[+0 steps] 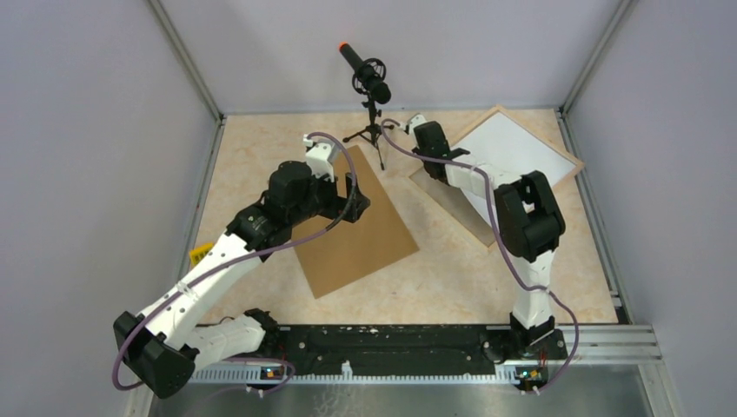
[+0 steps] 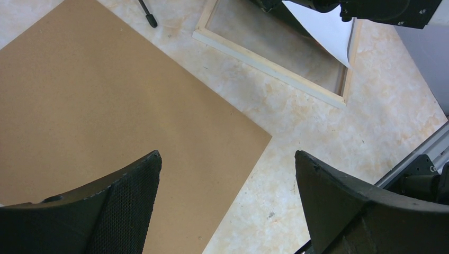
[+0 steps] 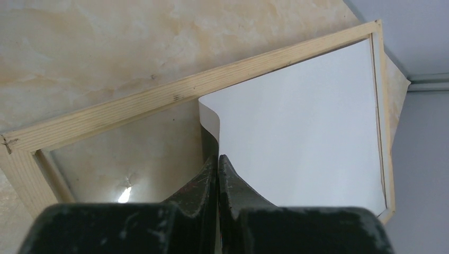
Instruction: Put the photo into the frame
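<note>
The frame, pale wood, lies flat at the back right of the table; its border also shows in the left wrist view and the right wrist view. The photo lies white back up, its far part resting inside the frame's far corner. My right gripper is shut on the photo's near edge, which is lifted and curled above the frame's opening. My left gripper hangs open above the right edge of a brown board, holding nothing.
The brown board lies flat mid-table, left of the frame. A microphone on a small tripod stands at the back centre, one leg near the board's far corner. A yellow tag lies at the left edge.
</note>
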You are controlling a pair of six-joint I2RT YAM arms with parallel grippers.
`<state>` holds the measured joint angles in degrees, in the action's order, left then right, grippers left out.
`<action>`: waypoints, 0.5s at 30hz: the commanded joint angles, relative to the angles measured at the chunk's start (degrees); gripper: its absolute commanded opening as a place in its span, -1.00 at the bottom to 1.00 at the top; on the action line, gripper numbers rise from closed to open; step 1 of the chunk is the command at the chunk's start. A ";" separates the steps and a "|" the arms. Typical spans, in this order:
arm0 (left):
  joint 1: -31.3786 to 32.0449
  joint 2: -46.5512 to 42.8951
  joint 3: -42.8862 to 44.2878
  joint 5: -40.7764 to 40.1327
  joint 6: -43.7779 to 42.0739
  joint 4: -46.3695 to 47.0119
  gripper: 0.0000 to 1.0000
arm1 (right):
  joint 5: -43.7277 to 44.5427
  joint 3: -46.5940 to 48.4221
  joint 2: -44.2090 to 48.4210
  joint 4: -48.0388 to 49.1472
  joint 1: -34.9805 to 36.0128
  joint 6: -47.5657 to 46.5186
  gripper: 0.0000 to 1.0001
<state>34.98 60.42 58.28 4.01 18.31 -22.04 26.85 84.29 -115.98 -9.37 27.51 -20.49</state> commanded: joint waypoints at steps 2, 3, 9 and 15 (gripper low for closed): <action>0.19 0.46 0.21 1.61 0.85 2.91 0.96 | -0.96 3.74 -1.35 -1.74 -0.23 0.39 -0.65; 0.15 0.60 0.25 1.67 0.92 2.84 0.96 | -1.58 4.78 -1.24 -3.33 0.05 1.10 -0.49; 0.17 0.70 0.50 2.69 2.42 1.95 0.96 | 0.87 12.46 2.79 -18.65 3.77 12.86 0.54; 0.10 1.68 -1.76 2.14 3.40 0.47 0.97 | -15.24 9.48 13.27 -27.71 4.93 34.71 0.98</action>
<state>34.98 61.30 57.93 6.07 20.64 -21.87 22.61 93.84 -112.40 -29.43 31.81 -2.55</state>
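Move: The right hand still pinches the photo's raised near-left edge. The frame's centre lies about 13 cm to its right, 1 cm back and 6 cm below. The frame's left corner is some 9 cm left and 2 cm back, the brown board about 26 cm left and 15 cm back, the microphone stand some 20 cm left and 11 cm ahead. From the left hand, the frame is roughly 35 cm right, 17 cm ahead and 21 cm below. The right hand dips slightly, opens wide, releasing the photo, then withdraws about 7 cm left, back and up. ##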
